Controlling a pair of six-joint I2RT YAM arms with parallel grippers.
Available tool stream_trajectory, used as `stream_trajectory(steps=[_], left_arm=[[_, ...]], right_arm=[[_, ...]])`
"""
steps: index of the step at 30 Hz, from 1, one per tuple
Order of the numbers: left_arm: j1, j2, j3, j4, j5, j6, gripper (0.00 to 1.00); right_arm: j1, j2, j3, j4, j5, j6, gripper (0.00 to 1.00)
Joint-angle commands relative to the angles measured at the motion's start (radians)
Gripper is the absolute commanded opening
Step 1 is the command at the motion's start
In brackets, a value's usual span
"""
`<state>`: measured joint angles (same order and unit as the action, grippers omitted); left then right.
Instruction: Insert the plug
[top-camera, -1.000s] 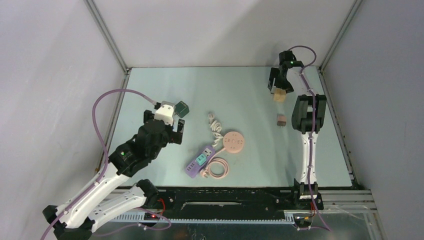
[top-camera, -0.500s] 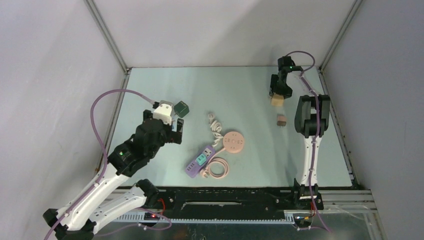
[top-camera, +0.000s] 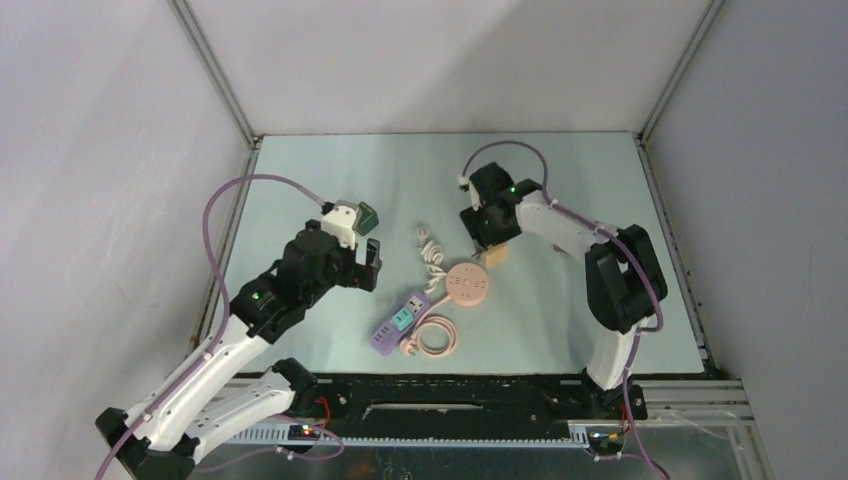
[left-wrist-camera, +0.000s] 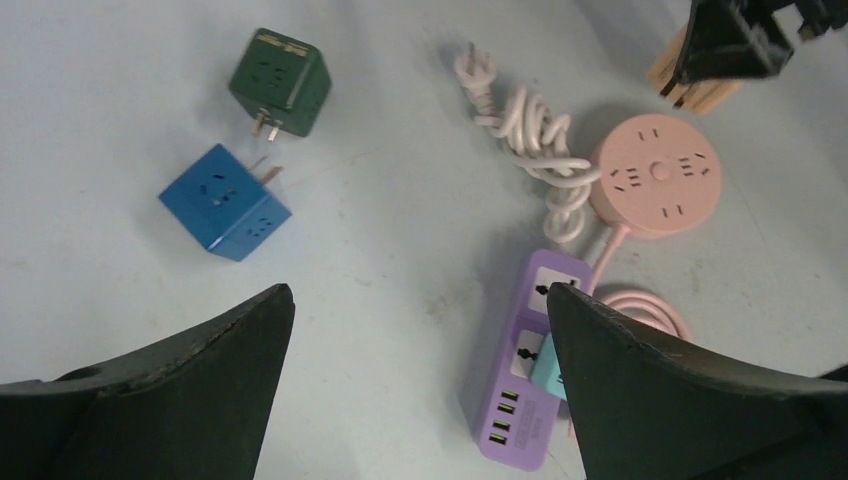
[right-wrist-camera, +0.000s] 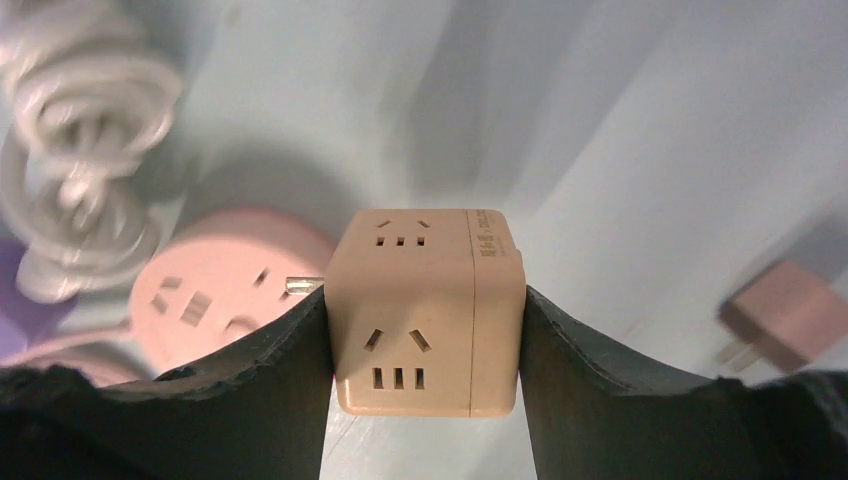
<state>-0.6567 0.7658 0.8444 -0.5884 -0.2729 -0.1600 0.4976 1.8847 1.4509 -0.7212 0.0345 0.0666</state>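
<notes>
My right gripper (right-wrist-camera: 425, 335) is shut on a beige cube plug (right-wrist-camera: 425, 310), which fills the space between the fingers; a metal prong (right-wrist-camera: 305, 285) sticks out of its left side. It hangs just over the far right rim of the round pink socket (right-wrist-camera: 215, 285). From above, the right gripper (top-camera: 492, 250) with the beige cube (top-camera: 497, 258) sits right behind the pink socket (top-camera: 468, 285). My left gripper (left-wrist-camera: 420, 300) is open and empty above the table, left of the purple power strip (left-wrist-camera: 530, 385).
A teal plug (left-wrist-camera: 548, 365) sits in the purple strip (top-camera: 398, 322). A coiled white cable (left-wrist-camera: 525, 130) runs from the purple strip. A green cube (left-wrist-camera: 281, 80) and a blue cube (left-wrist-camera: 225, 203) lie at left. A small pink plug (right-wrist-camera: 785, 315) lies at right.
My right arm has swung from the far right corner toward the middle, carrying the beige cube to the pink socket. The left arm has shifted slightly right.
</notes>
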Motion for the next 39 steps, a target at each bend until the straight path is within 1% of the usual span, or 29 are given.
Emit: stream_trajectory(steps=[1,3,6,7,10,14,19,20,22,26,29,31,33,34,36,39], left_arm=[[0.007,0.021,-0.007,0.059,0.135,-0.055,1.0],[0.006,0.016,-0.026,0.089,0.163,-0.068,1.0],[0.006,0.01,-0.055,0.14,0.2,-0.093,1.0],[0.005,0.01,-0.062,0.15,0.21,-0.099,1.0],[0.005,0.016,-0.064,0.165,0.234,-0.115,1.0],[0.002,0.03,-0.074,0.194,0.265,-0.118,1.0],[-0.024,0.06,-0.077,0.221,0.321,-0.112,0.99],[-0.031,0.065,-0.078,0.229,0.323,-0.109,0.99],[-0.047,0.078,-0.085,0.254,0.331,-0.104,0.99],[-0.068,0.13,-0.081,0.286,0.349,-0.094,0.98],[-0.101,0.192,-0.056,0.299,0.349,-0.065,0.97],[-0.133,0.249,-0.028,0.308,0.339,-0.036,0.97],[-0.168,0.328,-0.002,0.325,0.345,0.007,0.97],[-0.185,0.365,0.016,0.329,0.343,0.032,0.97],[-0.216,0.45,0.058,0.337,0.361,0.082,0.97],[-0.257,0.58,0.129,0.345,0.417,0.155,0.97]], right_arm=[[0.058,-0.113,-0.138,0.009,0.039,0.012,0.44],[0.077,-0.161,-0.194,0.017,0.02,0.049,0.46],[0.117,-0.215,-0.236,0.007,0.011,0.063,0.53],[0.137,-0.223,-0.239,-0.009,0.036,0.063,0.53],[0.171,-0.233,-0.252,-0.064,0.12,0.093,0.51],[0.179,-0.273,-0.319,-0.042,0.093,0.11,0.56],[0.16,-0.375,-0.388,-0.008,0.034,0.125,0.84],[0.148,-0.399,-0.4,-0.003,0.023,0.13,0.88],[0.114,-0.46,-0.424,0.009,-0.005,0.143,0.93],[-0.005,-0.599,-0.49,0.049,-0.122,0.188,0.95],[-0.12,-0.714,-0.548,0.081,-0.214,0.227,0.95],[-0.196,-0.786,-0.588,0.104,-0.258,0.261,0.95],[-0.276,-0.854,-0.642,0.135,-0.342,0.289,0.95],[-0.298,-0.883,-0.662,0.146,-0.365,0.304,0.95],[-0.324,-0.934,-0.692,0.159,-0.376,0.331,0.95],[-0.336,-0.98,-0.716,0.153,-0.344,0.361,0.95]])
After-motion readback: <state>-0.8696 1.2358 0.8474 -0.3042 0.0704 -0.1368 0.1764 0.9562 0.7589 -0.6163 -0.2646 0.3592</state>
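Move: The right hand holds the orange plug low over the table; the bare spot it is taken to lies about 12 cm back, 2 cm right and 3 cm lower. The pink round socket sits 7 cm back and 8 cm left of this hand, the purple strip 16 cm back and 24 cm left, the brown block 4 cm ahead and 17 cm right. From the empty left hand the orange plug lies roughly 12 cm ahead, 28 cm right and 15 cm below, the pink round socket 5 cm ahead, 22 cm right and 20 cm below. Back some 12 cm and slightly down, the right hand carries the orange plug to beside the pink round socket, opens and lets go, then lifts about 8 cm and swings right, clear of the plug, its left side rolling up. Meanwhile the open left hand travels about 14 cm right towards the set-down spot, dropping mostly late as its wrist turns some 25 degrees clockwise. ##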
